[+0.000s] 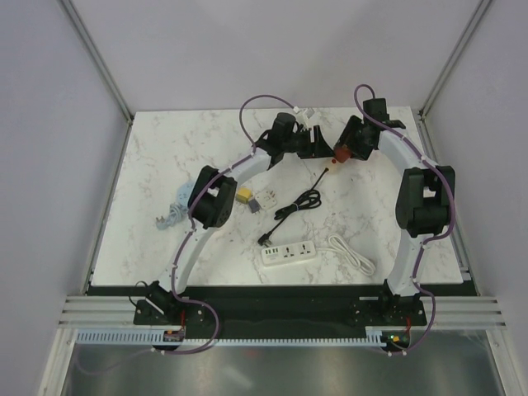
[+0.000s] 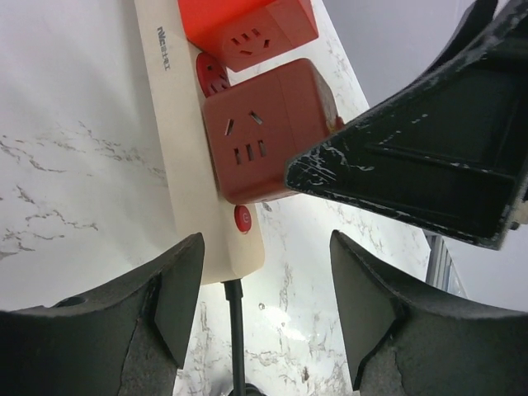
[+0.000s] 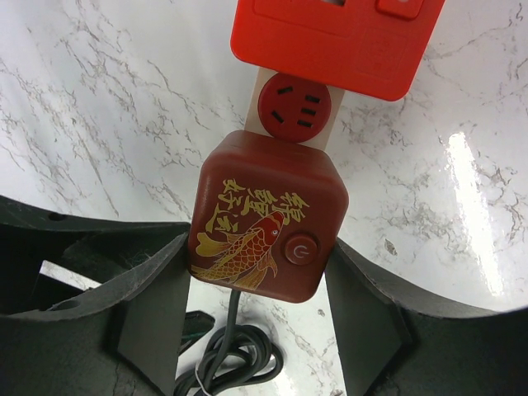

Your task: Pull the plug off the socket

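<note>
A beige power strip [image 2: 177, 165] lies at the far middle of the table, between my two grippers. A dark red cube plug with a gold fish [image 3: 264, 214] sits in it, next to a brighter red cube [image 3: 334, 41]. The dark cube also shows in the left wrist view [image 2: 268, 132] and in the top view [image 1: 338, 154]. My right gripper [image 3: 260, 247] is shut on the dark red cube, one finger against each side. My left gripper [image 2: 264, 305] is open around the strip's switch end, which lies near its left finger [image 2: 177, 289].
The strip's black cord [image 1: 326, 173] runs to a coil [image 1: 299, 204] mid-table. A white power strip [image 1: 289, 253] with a black plug [image 1: 268, 242] and a white cable [image 1: 351, 254] lie nearer. Small adapters [image 1: 256, 199] and a grey-blue cable [image 1: 171, 214] lie left.
</note>
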Controlling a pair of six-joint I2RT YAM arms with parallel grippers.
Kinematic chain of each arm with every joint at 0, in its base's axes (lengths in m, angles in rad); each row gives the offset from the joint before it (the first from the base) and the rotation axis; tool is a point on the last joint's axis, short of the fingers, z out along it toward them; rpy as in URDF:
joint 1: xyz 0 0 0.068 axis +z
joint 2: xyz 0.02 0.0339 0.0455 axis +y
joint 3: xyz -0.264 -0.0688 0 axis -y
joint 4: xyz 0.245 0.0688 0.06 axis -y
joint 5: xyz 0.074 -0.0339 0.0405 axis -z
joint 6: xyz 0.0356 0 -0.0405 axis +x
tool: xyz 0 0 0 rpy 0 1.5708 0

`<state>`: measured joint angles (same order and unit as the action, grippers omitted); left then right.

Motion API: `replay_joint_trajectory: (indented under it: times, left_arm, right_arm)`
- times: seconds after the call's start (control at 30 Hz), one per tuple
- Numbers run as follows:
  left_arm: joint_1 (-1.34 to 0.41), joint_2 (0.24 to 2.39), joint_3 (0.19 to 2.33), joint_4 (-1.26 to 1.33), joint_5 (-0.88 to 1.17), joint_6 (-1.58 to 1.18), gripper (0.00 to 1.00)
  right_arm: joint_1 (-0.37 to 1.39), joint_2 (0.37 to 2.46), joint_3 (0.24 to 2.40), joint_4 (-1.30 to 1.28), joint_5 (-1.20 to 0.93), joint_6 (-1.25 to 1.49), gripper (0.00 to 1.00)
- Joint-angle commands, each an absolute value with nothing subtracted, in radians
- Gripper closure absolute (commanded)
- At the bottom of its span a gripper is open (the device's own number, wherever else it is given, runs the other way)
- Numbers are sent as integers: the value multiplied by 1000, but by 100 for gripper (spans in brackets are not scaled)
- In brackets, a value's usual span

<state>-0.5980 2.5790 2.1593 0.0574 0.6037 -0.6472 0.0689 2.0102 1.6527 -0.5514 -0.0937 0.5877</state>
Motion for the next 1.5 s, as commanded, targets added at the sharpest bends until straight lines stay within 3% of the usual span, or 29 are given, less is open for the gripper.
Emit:
replay_joint_trajectory:
  times: [0.0, 0.2, 0.43, 0.63, 0.73, 0.93, 1.1, 1.23, 1.47]
  left_arm:
    - [-600, 2625, 2229, 8, 604, -695, 30]
    - [-600, 2678, 2289, -32, 620, -716, 38]
    - [-606, 2709, 2327, -18, 646, -733, 40]
    - [-609, 2720, 2336, -5, 637, -746, 68]
    - [-611, 2718, 2333, -14, 621, -749, 97]
    - [-611, 2703, 2338, -188, 410, -741, 98]
    - [-591, 2730, 2350, -195, 433, -810, 98]
    - [-581, 2737, 2350, -193, 448, -818, 98]
    - [-583, 2737, 2353, -198, 449, -802, 98]
  right_arm:
    - [66, 1942, 1687, -469, -141, 614, 100]
    - [64, 1941, 1713, -469, -149, 621, 100]
    - [66, 1940, 1700, -457, -175, 643, 100]
    - [69, 1934, 1655, -428, -193, 660, 100]
    - [71, 1936, 1644, -422, -183, 658, 100]
    - [72, 1893, 1637, -434, -103, 650, 100]
    - [61, 1793, 1565, -378, -26, 632, 100]
    - [-56, 1766, 1450, -270, -200, 728, 100]
    - [-101, 1778, 1422, -221, -273, 766, 100]
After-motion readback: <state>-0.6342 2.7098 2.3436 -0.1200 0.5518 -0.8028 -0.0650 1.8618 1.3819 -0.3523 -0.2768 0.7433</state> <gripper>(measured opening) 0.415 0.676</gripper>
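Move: Just below the open left hand, about 4 cm down and 1 cm to its right, hangs the cord end of the socket strip. From this hand the brown plug stands some 5 cm to the right, 1 cm ahead and 2 cm lower; the red plug is about 10 cm right, 4 cm ahead and 2 cm lower. From the right hand, already gripping the brown plug, the cord end lies some 4 cm left, 1 cm back and 3 cm below. Sinking about 4 cm with its fingers tipping further down, the left hand straddles the cord end of the socket strip and closes on it, while the right keeps its grip on the brown plug, almost still. Then the right hand draws right and back some 4 cm, its left side rolling up about 15 degrees; the left, pinching the strip, follows right and back a couple of centimetres and rises slightly. ##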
